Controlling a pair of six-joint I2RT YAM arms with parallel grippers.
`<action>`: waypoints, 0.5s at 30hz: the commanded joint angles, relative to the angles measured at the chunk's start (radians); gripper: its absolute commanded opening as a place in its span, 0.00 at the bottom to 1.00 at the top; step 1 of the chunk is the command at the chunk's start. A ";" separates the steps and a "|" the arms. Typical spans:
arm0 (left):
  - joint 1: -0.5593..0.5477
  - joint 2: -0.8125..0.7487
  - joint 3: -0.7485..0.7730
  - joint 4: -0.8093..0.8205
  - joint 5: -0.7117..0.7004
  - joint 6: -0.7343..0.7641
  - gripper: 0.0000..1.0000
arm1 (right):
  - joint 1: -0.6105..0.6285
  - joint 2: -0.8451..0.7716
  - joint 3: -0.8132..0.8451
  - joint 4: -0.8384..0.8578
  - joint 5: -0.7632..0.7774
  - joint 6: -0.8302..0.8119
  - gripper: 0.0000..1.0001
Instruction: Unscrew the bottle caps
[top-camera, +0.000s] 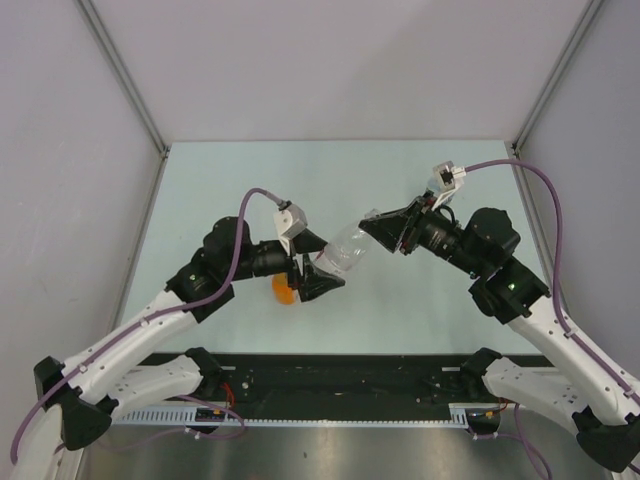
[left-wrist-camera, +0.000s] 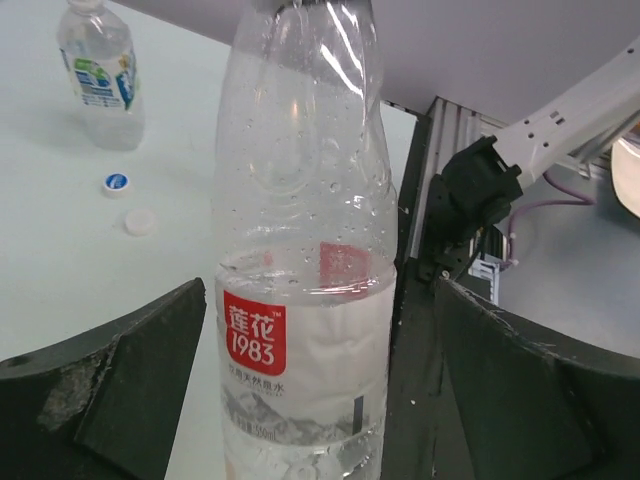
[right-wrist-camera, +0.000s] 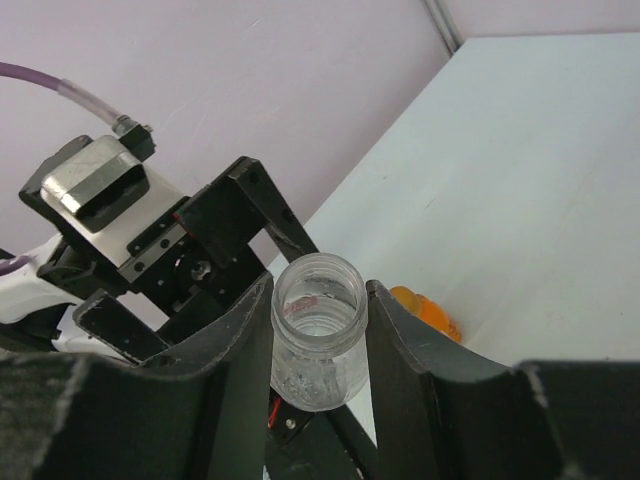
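Note:
A clear bottle with a red-white label (left-wrist-camera: 300, 200) hangs tilted between my two arms, its mouth (right-wrist-camera: 318, 290) uncapped. My left gripper (left-wrist-camera: 320, 300) stands open around its lower body, with a gap on each side of the label. My right gripper (right-wrist-camera: 320, 330) is shut on the bottle's threaded neck. In the top view the bottle (top-camera: 345, 250) runs from the left gripper (top-camera: 322, 278) up to the right gripper (top-camera: 378, 232). A blue cap (left-wrist-camera: 116, 183) and a white cap (left-wrist-camera: 139, 222) lie loose on the table.
A clear bottle with a blue-white label (left-wrist-camera: 100, 70) stands uncapped beyond the two loose caps. An orange bottle (top-camera: 284, 290) stands on the table (top-camera: 420, 300) under my left wrist, also showing as an orange shape (right-wrist-camera: 430, 312) past my right finger.

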 joint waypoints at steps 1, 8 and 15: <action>0.003 -0.075 0.068 -0.028 -0.086 0.036 1.00 | -0.003 -0.018 0.051 -0.010 0.051 -0.055 0.00; 0.004 -0.251 0.119 -0.151 -0.438 0.105 1.00 | -0.003 0.052 0.127 -0.083 0.508 -0.190 0.00; 0.004 -0.411 0.005 -0.122 -0.456 0.082 1.00 | -0.064 0.312 0.176 0.046 0.770 -0.353 0.00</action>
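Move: The uncapped bottle's neck is in my right fingers, its body slanting down between my open left fingers. The labelled bottle, standing where I'm carrying it, is about 27 cm ahead of my right hand, 22 cm right and 28 cm lower. The blue cap lies some 21 cm ahead and 14 cm right, the clear cap 17 cm ahead and 10 cm right, both about 36 cm below. From my left hand the orange bottle is about 4 cm ahead, 9 cm left, 22 cm down. I keep my right grip on the neck and carry the uncapped bottle forward about 10 cm and some 6 cm right, towards the labelled bottle, speeding up, staying nearly level and swinging the wrist clockwise by some 35 degrees. My left hand, already wide open, backs off the bottle's body to the left and up, turning counter-clockwise. ##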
